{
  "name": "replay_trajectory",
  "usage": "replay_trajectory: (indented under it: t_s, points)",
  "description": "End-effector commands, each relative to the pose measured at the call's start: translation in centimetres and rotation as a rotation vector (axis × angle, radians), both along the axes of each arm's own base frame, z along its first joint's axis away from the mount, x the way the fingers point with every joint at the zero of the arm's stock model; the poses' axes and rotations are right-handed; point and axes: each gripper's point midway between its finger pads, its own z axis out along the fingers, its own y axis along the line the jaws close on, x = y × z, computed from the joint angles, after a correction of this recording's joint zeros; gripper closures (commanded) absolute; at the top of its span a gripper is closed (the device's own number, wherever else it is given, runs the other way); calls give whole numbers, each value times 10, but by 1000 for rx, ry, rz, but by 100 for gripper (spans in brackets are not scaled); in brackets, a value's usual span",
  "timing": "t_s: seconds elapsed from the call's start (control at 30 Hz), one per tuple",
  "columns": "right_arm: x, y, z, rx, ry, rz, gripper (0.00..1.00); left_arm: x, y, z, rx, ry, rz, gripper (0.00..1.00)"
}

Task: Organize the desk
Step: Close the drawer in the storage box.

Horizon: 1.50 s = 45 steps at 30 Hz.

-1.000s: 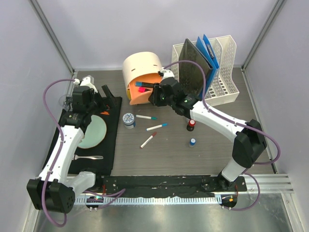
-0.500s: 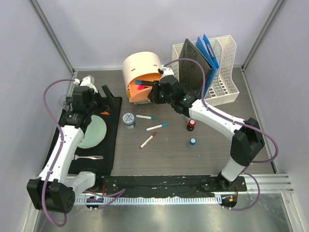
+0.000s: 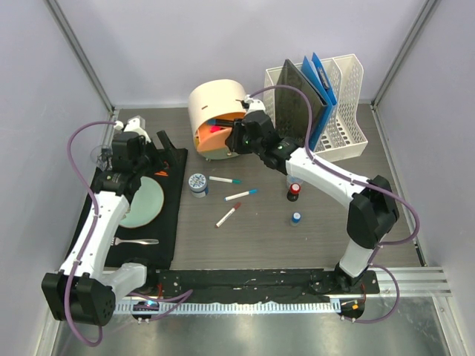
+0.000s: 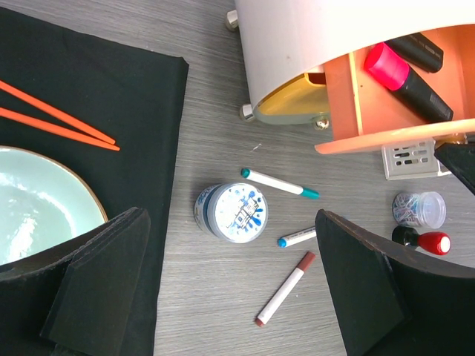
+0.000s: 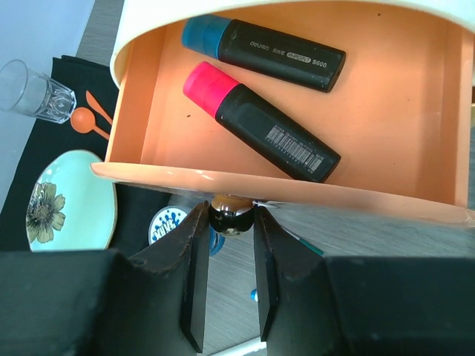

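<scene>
The desk point(image 3: 252, 245) carries a cream round organizer point(image 3: 215, 100) with an orange drawer point(image 5: 401, 111) standing partly out. In the drawer lie a blue-capped highlighter point(image 5: 267, 53) and a pink-capped highlighter point(image 5: 260, 122). My right gripper point(image 5: 230, 222) is shut on the drawer's dark round knob point(image 5: 231, 216); in the top view this gripper point(image 3: 236, 139) sits at the drawer front. My left gripper point(image 4: 230, 222) hangs open and holds nothing, above the desk by the black mat point(image 3: 167, 222). Three loose markers point(image 3: 225, 179) point(image 3: 241, 194) point(image 3: 228, 215) lie mid-desk.
A blue-and-white round tub point(image 3: 198, 182) stands beside the mat. A red-capped bottle point(image 3: 295, 193) and a small blue-capped jar point(image 3: 296, 218) stand under the right arm. A plate point(image 3: 141, 202), fork point(image 3: 135, 242) and orange utensils point(image 4: 56, 119) lie on the mat. A white file rack point(image 3: 334, 111) stands back right.
The orange drawer has slid partway back into the organizer, with my right gripper moving along on its knob. The left arm has stayed still.
</scene>
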Motion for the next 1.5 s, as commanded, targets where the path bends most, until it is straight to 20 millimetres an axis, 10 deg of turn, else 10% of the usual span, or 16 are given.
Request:
replay_trajectory:
  t_s: [0.0,1.47]
  points:
    - [18,10,34,70,-87,-12,76,8,-1,11,2,-58,-11,0]
    - [62,22,15,70,-98,-11,72,18,-2,-14,16,-4,-24,0]
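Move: The right fingers already hold the knob of the open orange drawer; the storage box this drawer slides into has its middle about 12 cm ahead, 3 cm left and 6 cm below. In the drawer, the pink highlighter lies some 4 cm ahead and 2 cm left, the blue highlighter 6 cm ahead and 2 cm left. The file rack stands about 11 cm ahead, 26 cm right. From the left hand, the storage box is roughly 14 cm ahead, 15 cm right. Keeping its pinch on the knob, the right hand pushes the orange drawer forward into the storage box, about 5.5 cm and 1.5 cm to the left, nearly level, slowing at the end, with only a slight turn of the wrist. The empty left hand, fingers wide open, sinks some 2.5 cm over the table beside the mat. ##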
